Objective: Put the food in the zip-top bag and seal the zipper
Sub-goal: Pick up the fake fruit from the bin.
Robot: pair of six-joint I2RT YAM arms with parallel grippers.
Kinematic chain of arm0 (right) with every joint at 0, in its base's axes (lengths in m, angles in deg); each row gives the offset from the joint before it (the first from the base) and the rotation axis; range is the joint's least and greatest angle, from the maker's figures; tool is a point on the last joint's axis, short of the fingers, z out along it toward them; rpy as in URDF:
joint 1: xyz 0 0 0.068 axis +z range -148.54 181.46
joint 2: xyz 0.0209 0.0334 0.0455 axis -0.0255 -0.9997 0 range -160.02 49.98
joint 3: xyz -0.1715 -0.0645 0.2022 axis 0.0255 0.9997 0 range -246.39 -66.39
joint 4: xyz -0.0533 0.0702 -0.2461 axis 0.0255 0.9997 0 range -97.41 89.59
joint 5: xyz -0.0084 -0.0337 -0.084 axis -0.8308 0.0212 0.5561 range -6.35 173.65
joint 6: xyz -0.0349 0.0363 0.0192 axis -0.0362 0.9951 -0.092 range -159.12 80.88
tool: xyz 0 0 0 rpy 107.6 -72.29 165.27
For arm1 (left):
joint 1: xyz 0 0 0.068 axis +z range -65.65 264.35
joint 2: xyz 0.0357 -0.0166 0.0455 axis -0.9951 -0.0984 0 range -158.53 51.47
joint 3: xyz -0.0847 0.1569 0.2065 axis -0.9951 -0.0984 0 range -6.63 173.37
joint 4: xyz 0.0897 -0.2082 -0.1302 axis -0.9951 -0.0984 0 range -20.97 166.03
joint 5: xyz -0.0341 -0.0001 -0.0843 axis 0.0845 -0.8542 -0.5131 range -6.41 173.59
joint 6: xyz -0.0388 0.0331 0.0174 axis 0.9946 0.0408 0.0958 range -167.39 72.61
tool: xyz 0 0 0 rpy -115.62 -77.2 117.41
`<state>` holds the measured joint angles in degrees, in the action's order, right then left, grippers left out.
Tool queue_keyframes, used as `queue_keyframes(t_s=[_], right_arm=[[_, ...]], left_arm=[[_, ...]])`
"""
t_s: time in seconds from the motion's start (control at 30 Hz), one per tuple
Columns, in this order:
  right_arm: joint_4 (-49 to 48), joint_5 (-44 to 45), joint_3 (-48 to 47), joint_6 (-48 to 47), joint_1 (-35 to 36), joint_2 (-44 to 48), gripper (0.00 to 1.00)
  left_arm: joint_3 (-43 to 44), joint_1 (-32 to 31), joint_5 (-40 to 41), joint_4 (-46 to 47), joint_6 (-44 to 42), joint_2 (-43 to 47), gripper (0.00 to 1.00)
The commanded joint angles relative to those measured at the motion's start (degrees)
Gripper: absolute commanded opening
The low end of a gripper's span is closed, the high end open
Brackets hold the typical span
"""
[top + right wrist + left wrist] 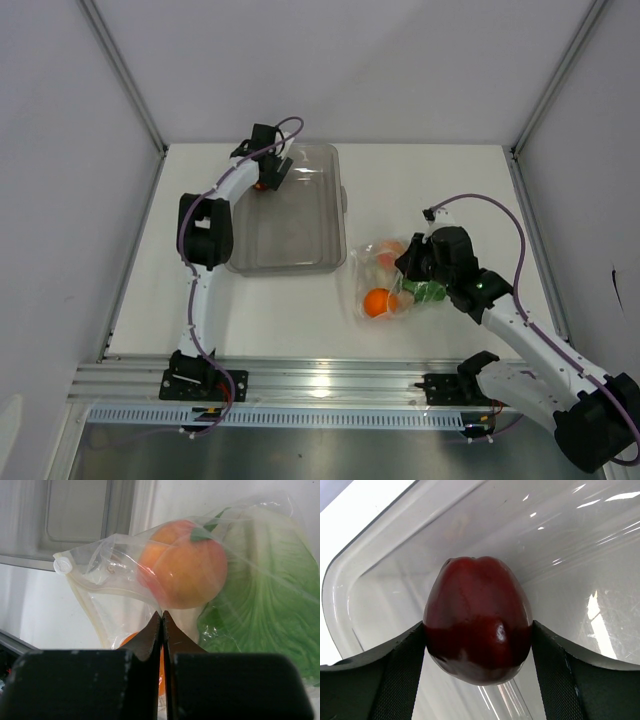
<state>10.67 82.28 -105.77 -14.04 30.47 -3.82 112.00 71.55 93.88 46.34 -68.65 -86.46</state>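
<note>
A dark red bulb (477, 620) sits in the far left corner of the grey tray (350, 580), and my left gripper (478, 630) has a finger pressed on each side of it. From above, that gripper (268, 180) is down inside the tray (290, 268). The clear zip-top bag (385, 280) lies right of the tray holding an orange (377, 301), a peach-coloured fruit (185, 565) and green lettuce (265, 610). My right gripper (162, 614) is shut, pinching the bag's film (100, 570) just below the fruit. The zipper strip (85, 602) runs down the bag's left edge.
White walls with metal posts enclose the white table on three sides. The arms' mounting rail (320, 380) runs along the near edge. The right arm (520, 330) reaches in from the bottom right, and its purple cable loops above it.
</note>
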Motion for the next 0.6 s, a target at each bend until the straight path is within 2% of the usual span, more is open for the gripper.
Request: queue_keyframes(t_s=[0.0, 0.07, 0.17, 0.27, 0.3, 0.37, 0.5, 0.57], right_arm=[[-1.9, 0.9, -0.3, 0.6, -0.4, 0.6, 0.00], [-1.3, 0.9, -1.0, 0.6, -0.4, 0.5, 0.00], [1.7, 0.9, -3.4, 0.5, -0.4, -0.1, 0.00], [4.2, 1.1, -6.3, 0.4, -0.4, -0.6, 0.00], [5.2, 1.3, -8.2, 0.4, -0.4, -0.9, 0.00], [7.7, 1.4, -9.9, 0.6, -0.4, -2.0, 0.00], [10.3, 2.9, -13.0, 1.9, -0.3, -2.4, 0.00], [12.3, 3.1, -14.8, 3.2, -0.4, -3.1, 0.00]], left_arm=[[1.6, -0.4, -0.4, 1.0, 1.7, 2.0, 0.50], [-0.6, -0.4, -0.3, 1.1, 3.8, 4.2, 0.42], [-4.5, -0.5, -1.1, 0.8, 8.1, 9.7, 0.23], [-10.5, -1.3, -3.2, 1.7, 11.9, 15.4, 0.17], [-12.4, -1.7, -3.4, 1.7, 12.5, 19.2, 0.09], [-14.3, -2.8, -4.6, 1.5, 14.9, 23.3, 0.01], [-19.4, -5.5, -9.7, -1.0, 19.0, 32.0, 0.01], [-20.7, -7.2, -15.0, -2.9, 22.7, 36.5, 0.01]])
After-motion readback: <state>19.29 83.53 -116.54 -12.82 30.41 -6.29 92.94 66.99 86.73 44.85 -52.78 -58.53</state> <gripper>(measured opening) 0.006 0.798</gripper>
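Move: My left hand already grips the dark red fruit low in the bin, whose middle lies about 9 cm back and 8 to my right. The bag is some 31 cm back and 36 right of me, about level. In it the peach is about 7 cm farther out than its middle, and the orange 5 nearer and 3 left. From my right hand, pinching the bag's rim, its middle is about 11 cm below, 2 ahead and level sideways. Keeping my grip on the dark red fruit, I draw my left hand back towards me, then upward ever faster and off to the right towards the bag: about 12 cm up, 9 back and 5 right, tilting almost 20 degrees so its left side rises. My right hand stays shut on the bag's rim and pulls it up some 4 cm. ##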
